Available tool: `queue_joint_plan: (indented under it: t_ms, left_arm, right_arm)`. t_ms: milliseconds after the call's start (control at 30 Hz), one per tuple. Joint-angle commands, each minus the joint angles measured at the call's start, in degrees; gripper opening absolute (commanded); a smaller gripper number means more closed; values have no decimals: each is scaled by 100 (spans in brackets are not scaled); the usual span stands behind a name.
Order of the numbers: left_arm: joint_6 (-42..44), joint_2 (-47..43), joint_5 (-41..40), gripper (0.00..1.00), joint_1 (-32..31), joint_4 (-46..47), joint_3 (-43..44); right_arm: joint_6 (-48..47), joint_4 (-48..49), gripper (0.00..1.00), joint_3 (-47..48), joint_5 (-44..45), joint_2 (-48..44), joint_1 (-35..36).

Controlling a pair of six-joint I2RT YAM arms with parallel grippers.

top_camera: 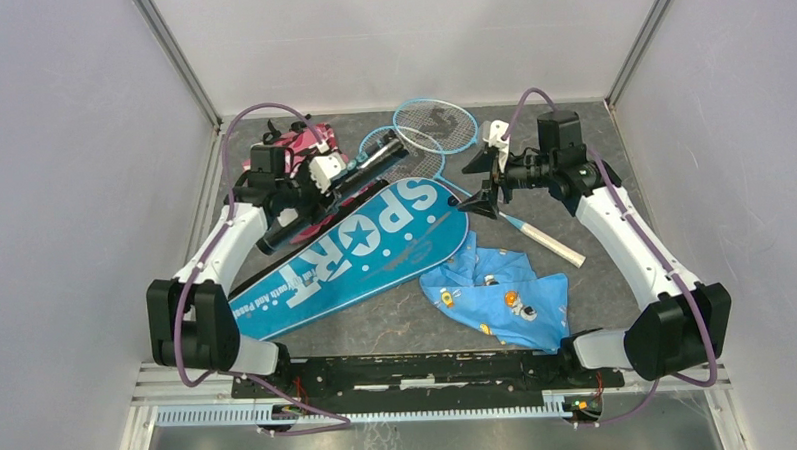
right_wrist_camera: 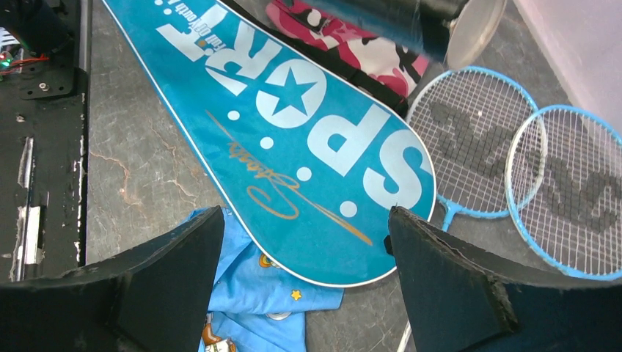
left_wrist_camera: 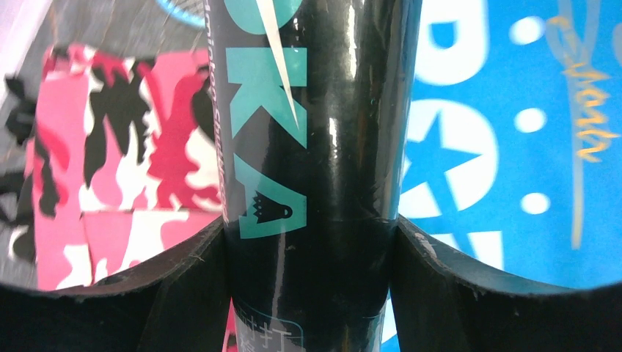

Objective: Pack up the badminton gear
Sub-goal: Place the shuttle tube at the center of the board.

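Note:
My left gripper [top_camera: 323, 185] is shut on the black tube [top_camera: 287, 227], which hangs slanted over the blue SPORT cover [top_camera: 375, 241]. In the left wrist view the tube [left_wrist_camera: 323, 132] fills the gap between the jaws of that gripper [left_wrist_camera: 312, 227]. Two light-blue racquets [top_camera: 439, 124] [top_camera: 408, 155] lie overlapping at the back, and one white handle [top_camera: 550, 245] points to the right. My right gripper [top_camera: 485, 175] hovers open by the cover's wide end [right_wrist_camera: 293, 132], with nothing between its fingers [right_wrist_camera: 306, 220]. Both racquet heads [right_wrist_camera: 477, 147] [right_wrist_camera: 579, 198] and the tube's closed end [right_wrist_camera: 473, 29] show in the right wrist view.
A pink camouflage bag [top_camera: 297, 148] lies under the left gripper at the back left. A blue cartoon-print cloth [top_camera: 502, 296] is crumpled at the front right, touching the cover's wide end. The black base rail [top_camera: 420, 369] runs along the near edge. Walls close in the sides.

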Motion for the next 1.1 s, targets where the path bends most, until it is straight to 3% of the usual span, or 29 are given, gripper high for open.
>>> queue_joint_plan:
  t_ms: [0,267,467,600,733,867,1067]
  left_arm:
    - [-276,228,-771,7,318,281,290]
    - [-261,791,-1417,15,841,439,295]
    - [-190,1408,-1588,27,867,424,282]
    - [-265,1726,-1834,44,869,446,290]
    - [-501,1678,-1997,76,892,717,179]
    - [-579,1383,-1998,96,913,773,102]
    - [-686,569,-1729,100,928,739,-96]
  right_arm:
    - [38,121,89,-198,239,-105,-56]
    - [19,129,89,-366,326,-113,-58]
    - [52,165,90,-417,437,-111,-58]
    - [89,181,90,-446,848,-147,-60]
    - [123,276,90,-565,1355,-199,-62]
    - [7,246,90,-681,1644,-206,-55]
    - [-120,327,90,-874,1918,-189,-53]
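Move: My left hand still holds the shuttle tube. Its resting place, along the near-left side of the pink camo bag, is about 11 cm left, 3 ahead and 10 below. The pink bag's middle is some 9 cm ahead and 7 left, the blue SPORT bag's middle about 12 cm back and 1 left, and the nearer racket head 16 ahead and 18 right, all roughly 14 below. From my empty right hand the resting place lies about 43 cm left, 8 ahead and 21 below. I swing the tube left and down in my left hand, about 11 cm over and 10 down, turning it some 20 degrees counter-clockwise, to lay it across the near-left part of the pink camo bag. There I open my fingers wide and start rising, about 2 cm. My open right hand sinks 7 cm, easing right towards the near racket's shaft. ##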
